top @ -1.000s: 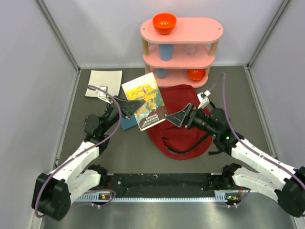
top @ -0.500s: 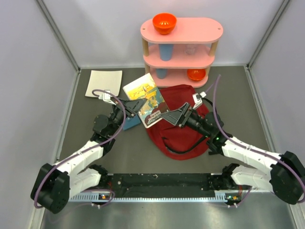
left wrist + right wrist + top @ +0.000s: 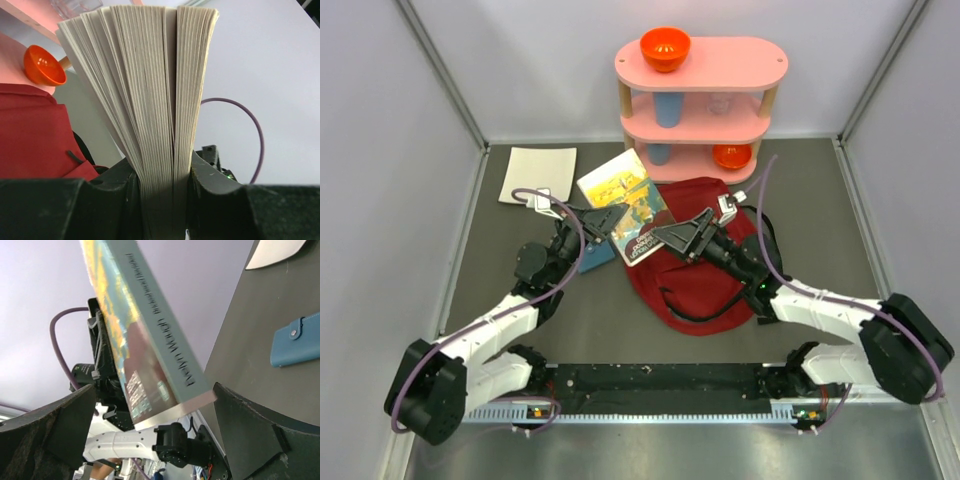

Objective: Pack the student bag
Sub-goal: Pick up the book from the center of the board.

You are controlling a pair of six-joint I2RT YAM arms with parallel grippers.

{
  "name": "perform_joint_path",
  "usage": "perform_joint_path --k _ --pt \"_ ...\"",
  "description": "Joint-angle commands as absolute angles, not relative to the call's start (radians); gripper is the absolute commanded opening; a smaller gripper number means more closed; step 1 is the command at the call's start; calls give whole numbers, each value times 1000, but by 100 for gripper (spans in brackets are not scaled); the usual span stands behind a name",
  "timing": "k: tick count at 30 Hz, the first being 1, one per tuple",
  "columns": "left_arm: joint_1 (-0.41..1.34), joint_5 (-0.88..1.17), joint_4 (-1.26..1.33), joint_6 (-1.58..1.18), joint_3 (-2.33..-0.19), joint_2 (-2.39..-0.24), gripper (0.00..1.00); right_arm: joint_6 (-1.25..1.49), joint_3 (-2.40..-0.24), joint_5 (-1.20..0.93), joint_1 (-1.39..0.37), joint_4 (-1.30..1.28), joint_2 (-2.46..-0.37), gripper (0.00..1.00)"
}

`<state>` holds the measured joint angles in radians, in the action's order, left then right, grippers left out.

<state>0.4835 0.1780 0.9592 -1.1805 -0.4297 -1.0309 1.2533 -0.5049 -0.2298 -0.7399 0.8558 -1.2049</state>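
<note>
The dark-red student bag lies flat on the table right of centre, black straps at its edges; a part of it shows in the left wrist view. My left gripper is shut on a paperback book and holds it tilted above the bag's left edge. In the left wrist view the page edges are clamped between the jaws of that gripper. My right gripper is open at the book's lower right corner. In the right wrist view the book sits between its spread fingers.
A blue wallet lies on the table under the book and shows in the right wrist view. A white pad lies at the back left. A pink three-tier shelf with orange bowls and blue cups stands behind the bag.
My left gripper has held the book almost in place. My right gripper has moved left up to the book's corner, still open.
</note>
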Motion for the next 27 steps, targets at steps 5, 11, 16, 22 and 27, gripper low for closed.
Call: perform_joint_path --k 5,11,16,22,27 --pt "499 210 1176 -1227 -473 -1038 0 1299 -595 -302 -747 1074 -1328 98" --pt "502 144 1191 -1236 -420 -1009 0 1284 -629 -342 -747 1172 -1402 86" --pt "502 127 1141 -1235 -405 -982 0 1296 -614 -348 -747 1238 -1424 81" --pt "502 127 1152 -1259 -390 -995 0 1289 -618 -374 -730 1233 -1424 36" --pt "502 146 1144 -1276 -399 -1015 0 1293 -634 -420 -727 1247 -1442 0"
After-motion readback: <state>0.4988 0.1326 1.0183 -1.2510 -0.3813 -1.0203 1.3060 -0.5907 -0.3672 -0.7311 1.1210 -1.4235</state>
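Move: The book hangs level in the left hand's grip on its page side, its middle about 4 cm right of that hand and 2 cm ahead. From the open right hand that middle lies some 7 cm to the left, 7 cm ahead and 2 cm higher, the near spine corner being much closer. Around 24 cm below the right hand, the red backpack's middle is 9 cm right and 4 cm ahead, and the blue wallet 16 cm left and 6 cm ahead. The right hand slides about 3 cm to its left onto the near end of the book's spine side, first dipping a little and then rising to some 1.5 cm above its starting height, while turning roughly 10 degrees, mostly counter-clockwise. Its wide-open fingers straddle the spine and, once the reach has stopped, close to about a quarter open, pinching the book between its covers, while the left hand stays almost in place and keeps its grip on the page side. ##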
